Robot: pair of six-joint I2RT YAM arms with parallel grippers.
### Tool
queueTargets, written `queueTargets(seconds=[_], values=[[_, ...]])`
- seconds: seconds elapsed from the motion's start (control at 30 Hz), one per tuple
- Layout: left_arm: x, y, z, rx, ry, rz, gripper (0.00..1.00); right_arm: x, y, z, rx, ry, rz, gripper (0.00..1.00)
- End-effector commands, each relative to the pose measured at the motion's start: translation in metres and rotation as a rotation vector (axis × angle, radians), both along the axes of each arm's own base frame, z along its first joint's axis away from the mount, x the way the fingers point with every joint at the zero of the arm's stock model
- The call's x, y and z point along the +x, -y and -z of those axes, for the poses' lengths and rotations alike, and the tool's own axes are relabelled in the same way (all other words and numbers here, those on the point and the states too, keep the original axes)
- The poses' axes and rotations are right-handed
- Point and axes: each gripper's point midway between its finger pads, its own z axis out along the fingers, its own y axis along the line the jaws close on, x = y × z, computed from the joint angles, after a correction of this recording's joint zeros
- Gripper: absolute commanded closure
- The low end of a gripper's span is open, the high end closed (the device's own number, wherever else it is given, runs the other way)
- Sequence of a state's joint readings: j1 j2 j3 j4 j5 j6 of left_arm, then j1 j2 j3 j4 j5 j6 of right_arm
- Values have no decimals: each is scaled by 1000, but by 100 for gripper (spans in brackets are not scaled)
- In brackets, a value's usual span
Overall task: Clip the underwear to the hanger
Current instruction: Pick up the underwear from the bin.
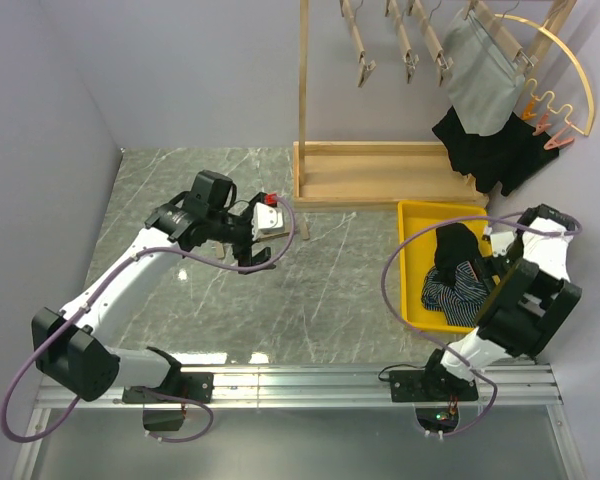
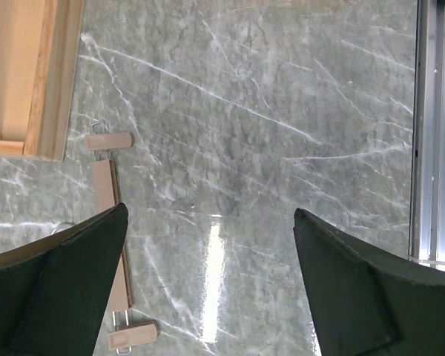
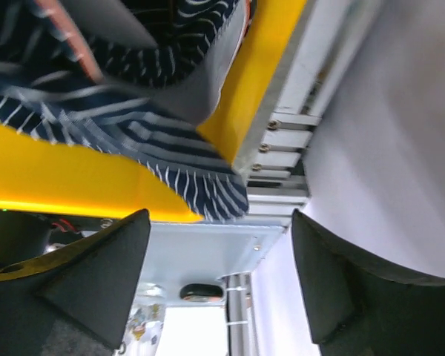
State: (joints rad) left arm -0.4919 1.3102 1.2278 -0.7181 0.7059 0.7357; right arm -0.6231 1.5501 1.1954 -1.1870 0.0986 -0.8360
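A wooden clip hanger (image 2: 104, 185) lies flat on the marble table, one clip (image 2: 109, 141) toward the rack and one (image 2: 131, 335) nearer me. My left gripper (image 2: 209, 211) hovers open just beside it, nothing between its fingers; from above, the left gripper (image 1: 255, 260) covers most of that hanger. Navy striped underwear (image 1: 458, 290) lies in the yellow bin (image 1: 417, 225) with a black piece (image 1: 458, 245) on top. My right gripper (image 1: 483, 283) is low at the bin's right side, open. In its wrist view the striped underwear (image 3: 170, 159) spills over the bin's rim above the empty right gripper (image 3: 219, 213).
A wooden rack (image 1: 370, 170) stands at the back, with clip hangers (image 1: 360, 50) on its rail. Grey underwear (image 1: 480, 75) and black garments (image 1: 490, 150) hang at its right end. The rack's base (image 2: 30, 74) lies close to the left gripper. An aluminium rail (image 1: 300, 380) runs along the near edge.
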Motion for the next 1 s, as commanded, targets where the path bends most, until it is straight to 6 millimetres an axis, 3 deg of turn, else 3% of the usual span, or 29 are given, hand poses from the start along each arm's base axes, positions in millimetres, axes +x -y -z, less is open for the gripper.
queueTargets(seconds=[0.0,0.13,0.33,0.43,0.47,0.53,0.73,0.83,0.97], values=[[1,1,-20,-31,41,-20,1,8,12,7,49,2,-23,18],[1,2,-24,-38,56,-24,1,2,20,18,88,-27,23,27],[2,4,-27,-38,60,-21,1,0,12,10,193,-26,61,69],[4,6,-28,-44,59,-23,1,-1,4,0,224,-11,48,99],[4,6,-29,-46,60,-23,1,1,4,-6,223,4,45,100],[5,7,-30,-50,55,-26,1,3,-3,-22,239,45,33,100],[5,9,-35,-68,43,-44,1,27,-4,-98,100,304,-74,100],[7,11,-42,-103,25,-71,1,49,-14,-149,63,523,-128,100],[13,16,-54,-169,-28,-124,1,74,-47,-219,86,822,-229,100]])
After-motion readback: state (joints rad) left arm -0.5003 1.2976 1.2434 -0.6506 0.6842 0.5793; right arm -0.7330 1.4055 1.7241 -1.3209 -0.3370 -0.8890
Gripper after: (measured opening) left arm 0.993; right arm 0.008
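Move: The striped underwear lies heaped in the near right part of the bin, its middle about 4 cm ahead, 9 cm left and 7 cm below the right hand. One end of it reaches out to the spot between the open fingers. The black garment in the bin is some 15 cm ahead of that hand and 9 cm to its left, about as low. From the left hand the underwear lies roughly 50 cm right, 4 cm back and 19 cm down. Downward first, about 3 cm, the right hand dips onto the near end of the underwear and its wide-open fingers shut fully, pinching the cloth. It then rises ever faster, some 20 cm, drifting forward about 8 cm above the bin's right side while the wrist tips the fingers forward by about 40 degrees. ##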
